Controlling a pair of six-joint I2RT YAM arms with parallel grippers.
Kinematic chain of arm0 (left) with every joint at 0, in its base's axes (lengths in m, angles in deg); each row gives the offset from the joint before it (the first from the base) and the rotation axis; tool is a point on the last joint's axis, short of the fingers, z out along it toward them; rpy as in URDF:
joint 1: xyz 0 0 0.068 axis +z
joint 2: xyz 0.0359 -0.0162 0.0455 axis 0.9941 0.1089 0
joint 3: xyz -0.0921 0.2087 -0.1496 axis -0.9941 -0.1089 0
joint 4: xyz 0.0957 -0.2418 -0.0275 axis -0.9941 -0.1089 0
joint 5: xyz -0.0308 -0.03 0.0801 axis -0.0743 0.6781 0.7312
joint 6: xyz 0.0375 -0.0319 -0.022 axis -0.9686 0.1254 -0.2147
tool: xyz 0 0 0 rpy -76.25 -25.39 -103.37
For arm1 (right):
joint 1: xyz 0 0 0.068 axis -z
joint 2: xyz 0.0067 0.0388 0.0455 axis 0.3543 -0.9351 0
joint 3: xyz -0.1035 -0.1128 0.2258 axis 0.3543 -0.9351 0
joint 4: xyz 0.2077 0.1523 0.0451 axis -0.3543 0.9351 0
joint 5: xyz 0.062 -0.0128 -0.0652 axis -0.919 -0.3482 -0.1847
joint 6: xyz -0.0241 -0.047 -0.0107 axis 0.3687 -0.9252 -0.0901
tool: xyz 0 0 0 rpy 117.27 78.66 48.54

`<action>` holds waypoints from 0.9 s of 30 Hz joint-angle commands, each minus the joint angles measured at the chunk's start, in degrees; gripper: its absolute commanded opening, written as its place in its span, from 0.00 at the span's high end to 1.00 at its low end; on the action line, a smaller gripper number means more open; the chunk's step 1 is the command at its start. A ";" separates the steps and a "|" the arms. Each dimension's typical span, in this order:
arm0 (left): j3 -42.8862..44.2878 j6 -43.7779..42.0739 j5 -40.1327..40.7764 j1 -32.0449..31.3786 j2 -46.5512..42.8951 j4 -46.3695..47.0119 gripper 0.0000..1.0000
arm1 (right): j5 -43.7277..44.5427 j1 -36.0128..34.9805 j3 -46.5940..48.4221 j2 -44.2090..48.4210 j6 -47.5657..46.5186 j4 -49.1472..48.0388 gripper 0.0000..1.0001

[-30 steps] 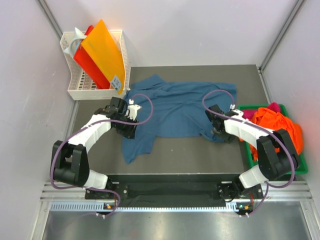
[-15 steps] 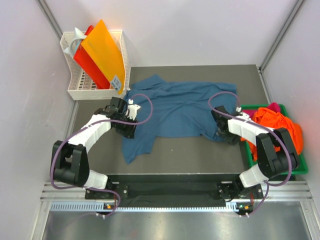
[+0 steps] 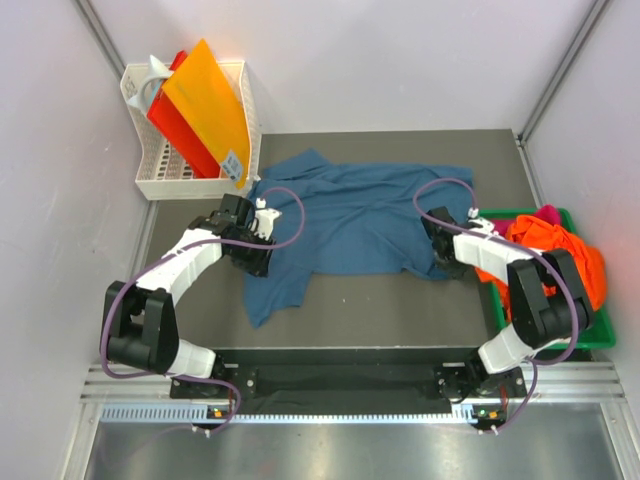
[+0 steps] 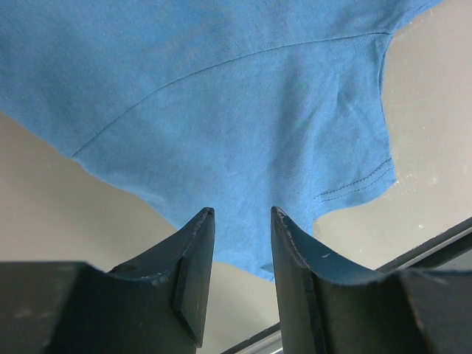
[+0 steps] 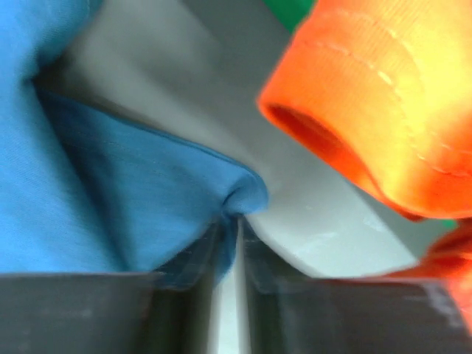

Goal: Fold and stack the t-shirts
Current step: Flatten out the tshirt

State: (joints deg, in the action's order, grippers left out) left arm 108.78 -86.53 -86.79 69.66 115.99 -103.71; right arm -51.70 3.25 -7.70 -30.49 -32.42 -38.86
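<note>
A dark teal-blue t-shirt [image 3: 350, 215] lies spread across the grey table, one sleeve pointing toward the front left. My left gripper [image 3: 260, 238] hovers over its left part. In the left wrist view that gripper [image 4: 240, 214] is open, the blue cloth [image 4: 221, 88] lying flat beyond its fingertips. My right gripper [image 3: 442, 252] sits at the shirt's right edge. In the right wrist view the right gripper [image 5: 237, 221] is shut on a bunched fold of the blue shirt [image 5: 110, 199]. An orange t-shirt [image 3: 560, 255] and a magenta one [image 3: 547, 213] are heaped at the right.
A green tray [image 3: 505, 213] at the table's right edge holds the orange and magenta heap; orange cloth [image 5: 383, 96] hangs close to my right fingers. A white basket [image 3: 160, 175] with orange and red folders [image 3: 205, 100] stands at the back left.
The right gripper has closed, pinching the blue shirt's right edge, and has shifted slightly. The left arm and gripper have stayed where they were.
</note>
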 commanded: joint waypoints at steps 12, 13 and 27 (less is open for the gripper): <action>1.40 1.73 0.46 -0.24 -0.79 1.84 0.60 | -2.01 0.27 -6.58 4.11 0.57 -0.30 1.00; 1.48 2.08 0.63 -0.24 -0.96 1.84 0.59 | -2.10 0.10 -6.94 5.00 0.84 -0.12 1.00; 1.66 -17.08 8.37 -0.24 -4.30 -12.90 0.25 | -0.52 -3.07 -4.31 9.41 -0.65 2.78 1.00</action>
State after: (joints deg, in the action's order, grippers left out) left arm 111.14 -96.01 -79.67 69.66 114.73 -109.77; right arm -52.91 1.48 -14.33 -22.82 -32.47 -38.07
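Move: The right fingers already straddle the blue t-shirt's near right corner, which lies practically at the hand point, about 1 cm lower. From there, the green basket is some 20 cm right and 1 cm back, with the orange shirt in it about 18 cm right and 4 cm ahead. The left hand hovers over the t-shirt: its left edge is roughly 3 cm left, 1 cm back and 6 cm below; the near left sleeve is about 6 cm back, 3 cm right and equally low. The right hand shuts its half-closed fingers the rest of the way, pinching the t-shirt's near right corner, then after a brief hold drags it straight back towards its base by about 3 cm, low over the table and away from the rest of the shirt. Late on, the left hand, holding nothing, slides some 3 cm left and 1 cm up towards the shirt's left edge, its fingers spreading well open and its wrist turning about 10 degrees, without touching the cloth. ##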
